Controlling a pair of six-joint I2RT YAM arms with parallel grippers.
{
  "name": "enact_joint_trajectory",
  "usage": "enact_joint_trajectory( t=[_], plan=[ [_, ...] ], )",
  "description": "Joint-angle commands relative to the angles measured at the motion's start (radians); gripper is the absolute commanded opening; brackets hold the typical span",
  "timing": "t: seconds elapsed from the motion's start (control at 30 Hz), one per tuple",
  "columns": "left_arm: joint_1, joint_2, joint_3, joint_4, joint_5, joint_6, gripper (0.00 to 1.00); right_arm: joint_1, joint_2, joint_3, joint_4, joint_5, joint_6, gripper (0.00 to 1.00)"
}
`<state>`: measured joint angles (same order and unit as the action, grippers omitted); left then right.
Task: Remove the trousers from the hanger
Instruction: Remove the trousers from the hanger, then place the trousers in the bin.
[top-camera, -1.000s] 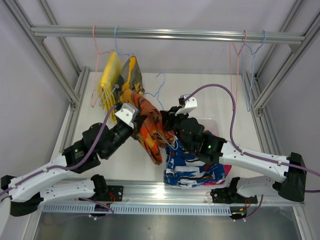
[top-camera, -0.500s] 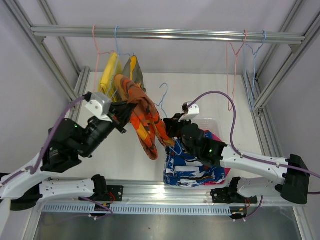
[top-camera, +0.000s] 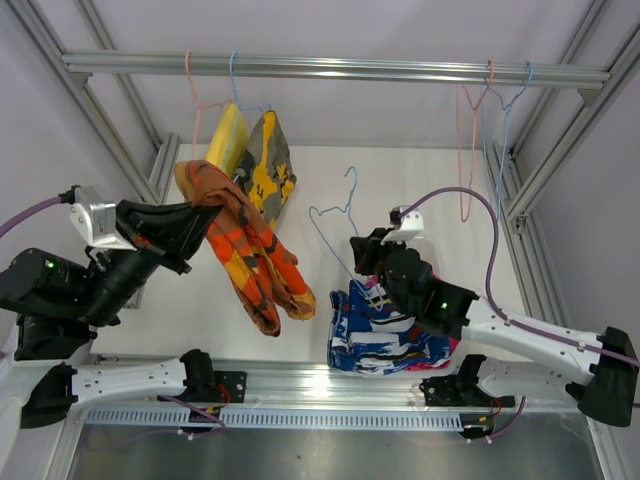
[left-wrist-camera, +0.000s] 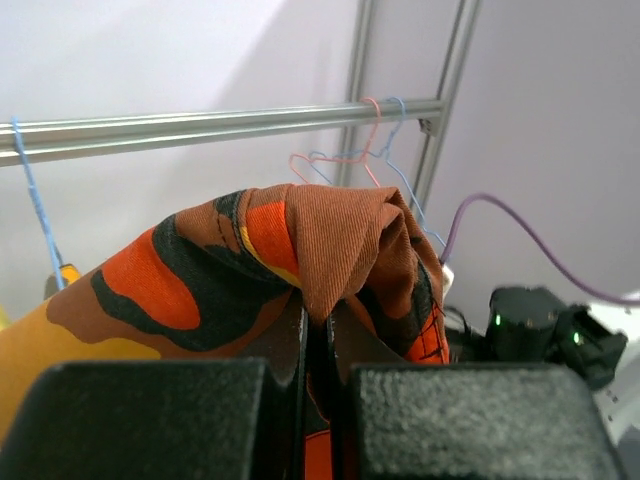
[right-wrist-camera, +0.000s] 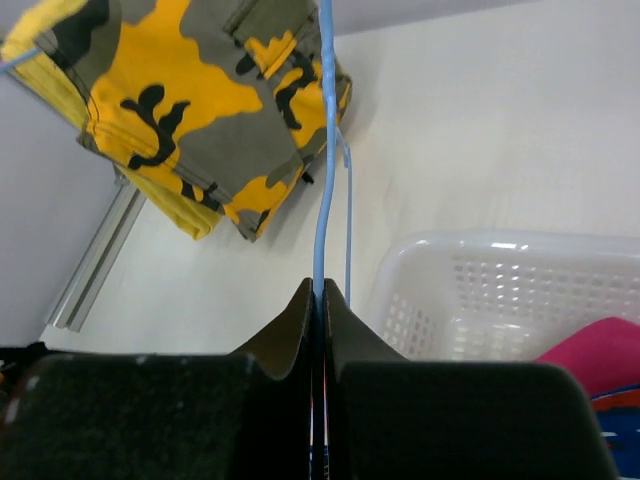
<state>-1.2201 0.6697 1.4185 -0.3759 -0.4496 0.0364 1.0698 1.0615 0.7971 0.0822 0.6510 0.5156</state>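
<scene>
My left gripper (top-camera: 196, 214) is shut on a fold of the orange camouflage trousers (top-camera: 246, 252), which hang from it in the air left of centre. In the left wrist view the cloth (left-wrist-camera: 300, 235) bunches above the gripper (left-wrist-camera: 318, 330). My right gripper (top-camera: 360, 262) is shut on the wire of a bare blue hanger (top-camera: 338, 214), which runs up from between the fingertips (right-wrist-camera: 325, 150). Olive-yellow camouflage trousers (top-camera: 266, 168) and plain yellow trousers (top-camera: 228, 134) hang from the rail at back left. Blue patterned trousers (top-camera: 376, 336) and magenta-pink trousers (top-camera: 446, 350) lie in the basket.
A white perforated basket (right-wrist-camera: 500, 290) sits under my right arm. The metal rail (top-camera: 330, 68) spans the back, with an empty pink hanger (top-camera: 466, 150) and an empty blue hanger (top-camera: 503, 150) at its right end. Frame posts stand along both sides.
My left arm has swung up and left, pulling the orange camouflage trousers clear of the blue hanger. My right gripper has shifted right with the hanger, now bare.
</scene>
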Motion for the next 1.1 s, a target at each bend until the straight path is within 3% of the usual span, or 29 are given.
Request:
enact_joint_trajectory(
  t=[0.0, 0.43, 0.63, 1.07],
  plan=[
    [-0.007, -0.009, 0.034, 0.023, 0.106, -0.027, 0.00, -0.019, -0.093, 0.034, -0.015, 0.052, -0.031, 0.00],
    [-0.007, -0.116, -0.231, 0.012, 0.183, -0.125, 0.01, -0.076, -0.287, 0.329, -0.263, 0.117, -0.242, 0.00],
    [-0.007, -0.098, -0.242, 0.028, 0.250, -0.176, 0.00, -0.077, -0.324, 0.398, -0.343, 0.136, -0.266, 0.00],
    [-0.027, 0.069, -0.181, 0.094, 0.338, -0.176, 0.01, -0.077, -0.397, 0.379, -0.412, 0.160, -0.259, 0.00]
  ],
)
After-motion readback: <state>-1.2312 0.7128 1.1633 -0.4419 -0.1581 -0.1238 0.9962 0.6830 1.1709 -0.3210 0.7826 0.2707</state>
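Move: The left hand has the orange camo trousers, already off their hanger; the white basket, with the blue-patterned trousers in it, lies some 35 cm to its right, 8 cm ahead and nearly 50 cm below, and the grey-yellow trousers hang about 25 cm ahead, 5 cm right and 25 cm lower. The right hand holds the emptied blue hanger; the rod by the pink hanger's hook is roughly 20 cm ahead, 25 cm right and 25 cm up, the basket 3 cm back, 8 cm right and 20 cm below. Keeping the trousers pinched, the left hand sinks about 12 cm, easing a little right and back as it goes, then swings level to the right towards the basket, roughly 10 cm rightwards in all, its fingers turning some 20 degrees clockwise and tipping slightly down. Meanwhile the right hand, still shut on the blue hanger, sweeps it up nearly 20 cm and 15 cm right, away from the left hand and towards the empty hangers on the rod, tilting its fingers up about 15 degrees and turning a little clockwise. ##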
